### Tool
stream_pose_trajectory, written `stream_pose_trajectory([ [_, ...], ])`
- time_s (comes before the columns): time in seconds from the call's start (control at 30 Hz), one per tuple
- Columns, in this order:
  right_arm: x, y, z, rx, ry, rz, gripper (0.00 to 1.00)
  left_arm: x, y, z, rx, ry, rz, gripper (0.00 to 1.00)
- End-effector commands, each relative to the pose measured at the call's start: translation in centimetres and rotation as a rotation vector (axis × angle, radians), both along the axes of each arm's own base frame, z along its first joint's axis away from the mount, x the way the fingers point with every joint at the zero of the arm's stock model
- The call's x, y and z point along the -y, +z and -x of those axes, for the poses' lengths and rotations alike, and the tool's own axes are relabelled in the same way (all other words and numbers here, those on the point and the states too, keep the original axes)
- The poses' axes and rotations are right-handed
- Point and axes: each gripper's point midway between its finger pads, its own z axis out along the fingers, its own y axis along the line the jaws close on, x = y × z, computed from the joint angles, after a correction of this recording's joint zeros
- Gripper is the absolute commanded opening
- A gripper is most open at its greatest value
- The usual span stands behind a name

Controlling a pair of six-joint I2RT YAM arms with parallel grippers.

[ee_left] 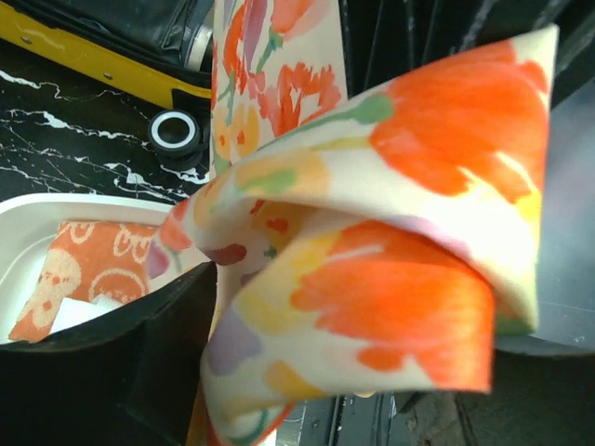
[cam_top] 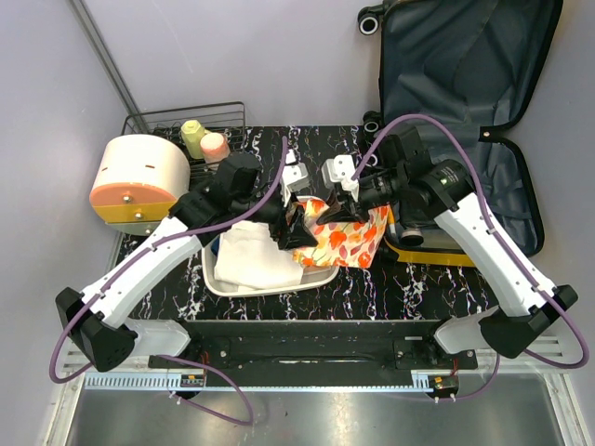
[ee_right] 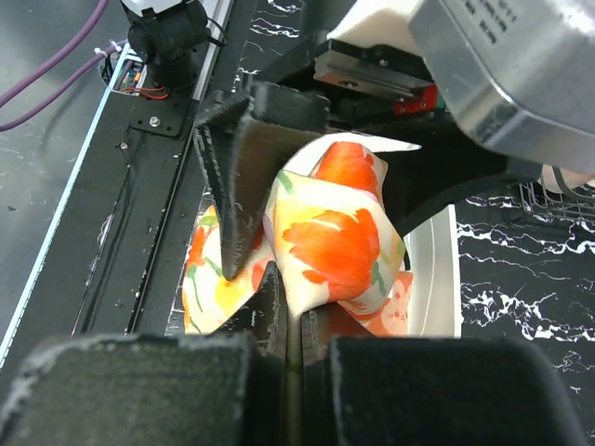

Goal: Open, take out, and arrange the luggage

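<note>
The luggage (cam_top: 465, 84) lies open at the back right, its dark grey lining up and its yellow shell edge (ee_left: 93, 56) and a black wheel (ee_left: 174, 132) showing. A cream cloth with orange flowers (cam_top: 349, 237) hangs between both grippers, well above the table beside the luggage. My right gripper (cam_top: 342, 209) is shut on a thin edge of the cloth (ee_right: 344, 242), pinched between its pads (ee_right: 279, 307). My left gripper (cam_top: 296, 223) is open, its fingers (ee_right: 237, 177) standing either side of a bunched fold of the cloth (ee_left: 390, 232), which fills its view.
A white tray (cam_top: 223, 279) under the left arm holds a white cloth (cam_top: 256, 251) and an orange patterned cloth (ee_left: 84, 274). A cream-and-orange round container (cam_top: 139, 177) stands at the left. Behind it a wire rack (cam_top: 167, 121) holds two small bottles.
</note>
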Motion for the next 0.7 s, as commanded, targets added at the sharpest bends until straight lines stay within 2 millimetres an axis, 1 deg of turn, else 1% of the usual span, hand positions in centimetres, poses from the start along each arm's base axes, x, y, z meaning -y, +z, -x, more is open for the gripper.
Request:
stream_pose_trajectory([
  [0.0,-0.1,2.2,1.0,0.105,0.034,-0.058,0.00,0.4,2.5,0.0,0.096,-0.024,0.087,0.60],
  [0.07,-0.2,2.0,1.0,0.103,0.033,-0.054,0.00,0.4,2.7,0.3,0.100,-0.033,0.098,0.49],
  [0.1,-0.3,1.8,0.8,0.101,0.030,-0.048,0.00,0.4,2.8,0.6,0.096,-0.049,0.105,0.35],
  [0.2,-0.4,1.3,0.0,0.102,0.004,-0.035,0.00,0.0,3.0,1.0,0.032,-0.054,0.133,0.09],
  [0.23,-0.5,0.9,-0.3,0.085,-0.013,-0.026,0.00,-0.3,2.4,0.9,0.007,-0.048,0.132,0.00],
  [0.27,-0.8,0.9,-0.9,0.092,-0.033,-0.035,0.00,-0.9,2.3,0.4,-0.077,0.003,0.144,0.00],
  [0.3,-0.9,0.6,-1.8,0.090,-0.076,-0.026,0.00,-1.1,2.3,0.1,-0.108,0.010,0.162,0.00],
  [0.33,-1.0,-0.2,-2.3,0.039,-0.121,-0.015,0.00,-2.0,1.0,-1.0,-0.166,0.062,0.158,0.00],
  [0.37,-1.4,0.1,-3.4,0.060,-0.157,-0.038,0.00,-2.3,0.6,-1.3,-0.240,0.099,0.164,0.00],
  [0.4,-1.3,-0.5,-4.8,0.061,-0.225,-0.022,0.04,-2.7,0.1,-1.8,-0.275,0.119,0.169,0.00],
  [0.43,-1.6,-0.9,-5.8,0.049,-0.270,-0.032,0.07,-3.8,-1.4,-2.7,-0.327,0.170,0.163,0.00],
  [0.47,-1.7,-1.2,-6.5,0.051,-0.300,-0.026,0.11,-4.2,-2.0,-3.2,-0.378,0.205,0.165,0.00],
  [0.5,-1.7,-2.4,-7.9,0.046,-0.348,0.004,0.38,-4.7,-2.8,-3.7,-0.404,0.240,0.156,0.00],
  [0.53,-1.9,-2.5,-8.7,0.038,-0.383,0.001,0.51,-5.6,-3.7,-4.7,-0.428,0.294,0.148,0.00],
  [0.57,-2.0,-3.1,-9.4,0.021,-0.413,0.013,0.64,-6.2,-5.3,-5.4,-0.470,0.336,0.127,0.00],
  [0.6,-2.2,-4.5,-10.8,0.004,-0.456,0.052,0.75,-6.9,-6.3,-6.0,-0.497,0.384,0.109,0.00],
  [0.63,-2.3,-4.5,-11.4,-0.011,-0.487,0.053,0.83,-8.0,-7.3,-6.9,-0.526,0.435,0.099,0.00],
  [0.67,-2.4,-5.4,-12.2,-0.029,-0.513,0.074,0.85,-8.5,-9.2,-7.6,-0.568,0.466,0.064,0.00],
])
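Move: The floral cloth hangs from the right fingers, one fold already between the left hand's open ones. Its middle is about 8 cm to the left hand's right, level with it fore and aft and 5 cm lower. From the left hand the tray's middle is some 7 cm ahead, 8 cm left and 24 cm down; the white cloth in it lies 4 cm ahead, 11 cm left. For the right hand the tray is 6 cm ahead, 13 cm left, 28 cm below. The floral cloth's fold is pinched by the left fingers, which shut while that hand hardly moves; then the left hand swings left, down and forward over the tray, roughly 10 cm in all, rolling and turning counter-clockwise. The right hand, still gripping at first, goes forward about 8 cm and down 5, turns clockwise nearly 20 degrees, and opens near the end to let go of its part. ##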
